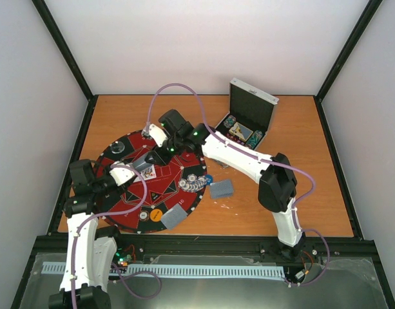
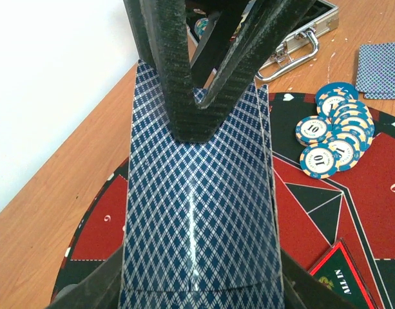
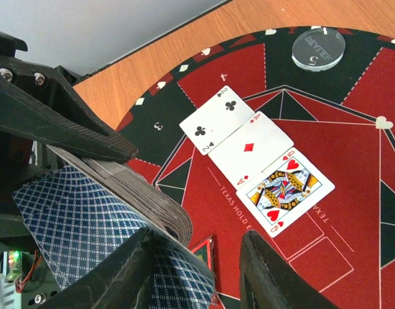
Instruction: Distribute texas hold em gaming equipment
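My left gripper [image 2: 198,286] is shut on a deck of blue-backed playing cards [image 2: 197,212], held above the round red-and-black mat [image 1: 129,212]. My right gripper [image 3: 200,243] is at the deck's far end. Its jaws are narrowed, with a gap still showing between them. The top card's curled edge [image 3: 178,283] lies against its left finger [image 3: 116,277]. A two of clubs [image 3: 210,119], an ace of diamonds [image 3: 249,145] and a queen of hearts [image 3: 287,190] lie face up on the mat. Poker chips [image 2: 336,135] are heaped near the mat's right rim. A clear disc [image 3: 318,47] sits at the far rim.
The open silver case [image 1: 252,109] stands at the back right with chips inside. Two face-down cards lie on the table right of the mat. Another pair [image 1: 173,217] lies on the mat's near edge. A red-edged marker [image 2: 342,273] lies on the mat.
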`<state>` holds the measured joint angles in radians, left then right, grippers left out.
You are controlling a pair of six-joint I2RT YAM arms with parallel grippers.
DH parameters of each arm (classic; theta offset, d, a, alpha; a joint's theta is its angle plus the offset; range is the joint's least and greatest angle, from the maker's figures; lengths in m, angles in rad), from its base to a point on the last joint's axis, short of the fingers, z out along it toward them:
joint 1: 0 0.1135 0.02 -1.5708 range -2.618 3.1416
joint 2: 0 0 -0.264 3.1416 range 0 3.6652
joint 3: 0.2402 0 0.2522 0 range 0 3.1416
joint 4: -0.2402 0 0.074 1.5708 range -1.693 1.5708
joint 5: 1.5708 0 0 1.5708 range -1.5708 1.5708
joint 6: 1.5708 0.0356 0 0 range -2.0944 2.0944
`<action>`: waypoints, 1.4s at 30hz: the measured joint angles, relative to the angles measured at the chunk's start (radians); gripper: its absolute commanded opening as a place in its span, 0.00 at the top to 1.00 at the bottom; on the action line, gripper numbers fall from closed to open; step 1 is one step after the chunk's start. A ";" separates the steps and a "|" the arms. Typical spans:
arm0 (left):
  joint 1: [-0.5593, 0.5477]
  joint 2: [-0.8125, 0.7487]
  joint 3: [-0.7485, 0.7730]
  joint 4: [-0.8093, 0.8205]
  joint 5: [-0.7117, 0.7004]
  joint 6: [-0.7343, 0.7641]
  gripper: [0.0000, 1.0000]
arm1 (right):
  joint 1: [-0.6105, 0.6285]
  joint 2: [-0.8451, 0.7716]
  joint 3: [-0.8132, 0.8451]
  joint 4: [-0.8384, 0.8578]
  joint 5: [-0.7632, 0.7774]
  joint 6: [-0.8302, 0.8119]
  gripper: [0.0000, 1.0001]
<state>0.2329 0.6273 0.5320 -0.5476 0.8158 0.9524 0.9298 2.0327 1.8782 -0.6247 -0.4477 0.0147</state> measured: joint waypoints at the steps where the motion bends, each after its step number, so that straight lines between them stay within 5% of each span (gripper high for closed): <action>1: 0.000 0.000 0.000 0.000 -0.001 0.000 0.63 | 0.000 -0.002 0.000 -0.004 0.003 -0.003 0.65; 13: 0.000 -0.002 -0.001 0.005 -0.004 -0.016 0.63 | -0.003 -0.032 0.006 -0.065 0.052 -0.031 0.97; 32: 0.000 -0.010 -0.056 0.104 -0.058 -0.134 0.63 | -0.093 -0.175 -0.051 -0.013 -0.005 0.049 0.97; 42: 0.000 -0.037 -0.103 0.254 -0.187 -0.369 0.60 | -0.143 -0.197 -0.266 0.317 0.146 0.455 0.97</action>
<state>0.2329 0.5903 0.4290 -0.2935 0.6289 0.5835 0.7864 1.8359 1.6119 -0.3077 -0.3019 0.4694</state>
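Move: The deck in the left hand is what the right hand goes for: its middle lies about 4 cm left of and 2 cm behind the right hand, about level, its end already between the half-open fingers. Some 19 cm below the right hand, the three face-up cards centre about 9 cm left and 2 cm ahead, the chip fan roughly 13 cm right and 3 cm back. From the left hand the held deck's middle is about 3 cm ahead and 3 cm right. Easing barely 2 cm to the right, the right hand shuts its fingers on the end of the deck's top card and draws it off. It then lifts away up and right before swinging forward and down, ending some 8 cm forward and 6 cm right, turning about 30 degrees clockwise. The left hand keeps its grip on the deck, late on shifting about 4 cm forward and left with a counter-clockwise turn. ##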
